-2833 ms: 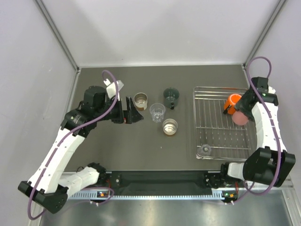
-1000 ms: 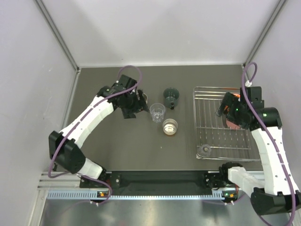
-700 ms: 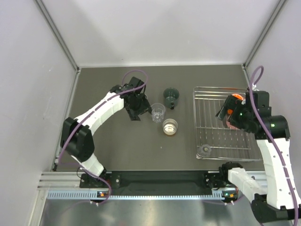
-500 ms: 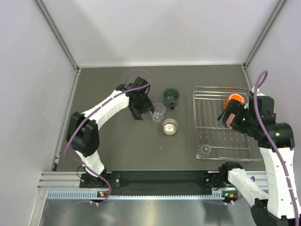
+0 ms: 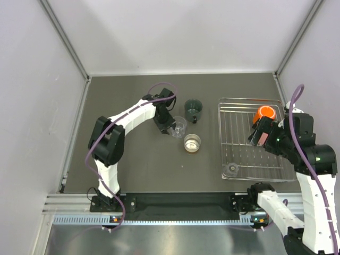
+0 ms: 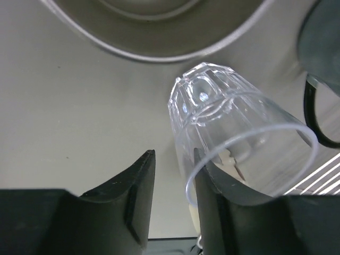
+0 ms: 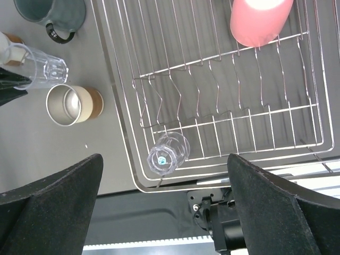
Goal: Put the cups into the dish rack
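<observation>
A clear cup (image 5: 179, 126) stands upright on the table. My left gripper (image 5: 170, 125) is at it and is open. In the left wrist view its right finger (image 6: 212, 186) is inside the clear cup (image 6: 239, 138), its left finger is outside, and the rim wall is between them (image 6: 174, 159). One steel cup (image 6: 154, 26) and the dark green cup (image 5: 194, 108) stand just beyond. Another steel cup (image 5: 192, 142) stands nearer. The dish rack (image 5: 239, 151) holds the orange cup (image 5: 264, 113), the pink cup (image 7: 260, 18) and an upturned clear cup (image 7: 169, 154). My right gripper (image 5: 258, 136) hangs wide open and empty above the rack.
Grey walls close in the table on the left, back and right. The rack's raised rim (image 7: 119, 133) runs between the loose cups and the rack floor. The steel cup behind the left arm is hidden in the top view.
My left gripper has swung right from the far steel cup to the clear cup. My right gripper has drawn back over the rack, leaving the orange and pink cups in it.
</observation>
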You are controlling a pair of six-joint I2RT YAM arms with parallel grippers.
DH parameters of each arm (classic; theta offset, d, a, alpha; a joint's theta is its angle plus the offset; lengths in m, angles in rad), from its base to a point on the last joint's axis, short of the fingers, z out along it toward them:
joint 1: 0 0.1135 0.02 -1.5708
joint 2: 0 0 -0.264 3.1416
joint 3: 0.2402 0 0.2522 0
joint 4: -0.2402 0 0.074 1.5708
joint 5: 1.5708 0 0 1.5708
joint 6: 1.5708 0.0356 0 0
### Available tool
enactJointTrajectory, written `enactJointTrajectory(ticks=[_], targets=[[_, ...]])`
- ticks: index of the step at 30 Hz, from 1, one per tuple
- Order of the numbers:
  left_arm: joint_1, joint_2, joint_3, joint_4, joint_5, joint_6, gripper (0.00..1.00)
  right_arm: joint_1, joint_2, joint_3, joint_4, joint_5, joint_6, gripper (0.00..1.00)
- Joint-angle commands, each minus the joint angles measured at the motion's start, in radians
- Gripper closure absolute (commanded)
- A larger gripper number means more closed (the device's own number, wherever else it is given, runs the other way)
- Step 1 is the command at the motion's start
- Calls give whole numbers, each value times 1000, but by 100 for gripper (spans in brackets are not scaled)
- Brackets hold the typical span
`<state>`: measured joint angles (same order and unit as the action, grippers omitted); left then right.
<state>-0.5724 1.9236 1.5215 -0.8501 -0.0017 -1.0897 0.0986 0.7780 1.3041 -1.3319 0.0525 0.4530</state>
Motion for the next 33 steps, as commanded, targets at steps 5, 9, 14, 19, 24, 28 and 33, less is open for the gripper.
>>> enactJointTrajectory(ticks=[5, 9, 14, 19, 24, 28, 33], targets=[[-4, 15, 75, -6, -27, 8, 73, 10, -2, 29, -1, 14, -17, 0], [-4, -3, 130, -29, -47, 42, 91, 10, 24, 44, 14, -11, -19, 0], [-6, -60, 184, -50, -23, 77, 100, 10, 64, 67, 54, -48, -23, 0], [-3, -194, 186, 51, 110, 148, 100, 10, 133, 107, 92, -156, -36, 0], [25, -365, 50, 375, 385, 182, 100, 10, 194, 136, 199, -351, -43, 0], [58, -553, -92, 645, 511, 143, 100, 12, 230, 127, 371, -613, 16, 0], [86, -740, -233, 850, 563, 116, 100, 53, 227, 66, 722, -902, 211, 0]])
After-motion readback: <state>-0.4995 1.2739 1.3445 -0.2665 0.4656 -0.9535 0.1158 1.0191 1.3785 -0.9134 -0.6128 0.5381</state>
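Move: The tall clear glass stands upright right at the left hand's fingers, its middle about 3 cm to the right, 2 cm ahead and 3 cm below. A steel tumbler is 7 cm ahead and 5 cm left of the hand, the green mug 10 cm ahead and 10 cm right, the short steel cup 3 cm back and 9 cm right, all some 4 cm below. From the right hand the glass lies roughly 19 cm ahead, 31 cm left and 22 cm down. Up, some 30 cm, goes the left hand, slowly and slightly forward as its half-open fingers close on the glass wall, one inside the rim and one outside, then fast and back a little as the wrist swings the fingers up to point right. The empty right hand, still wide open, heads left about 12 cm with some forward and rise, towards the glass, rolling its left side up and turning counter-clockwise. ##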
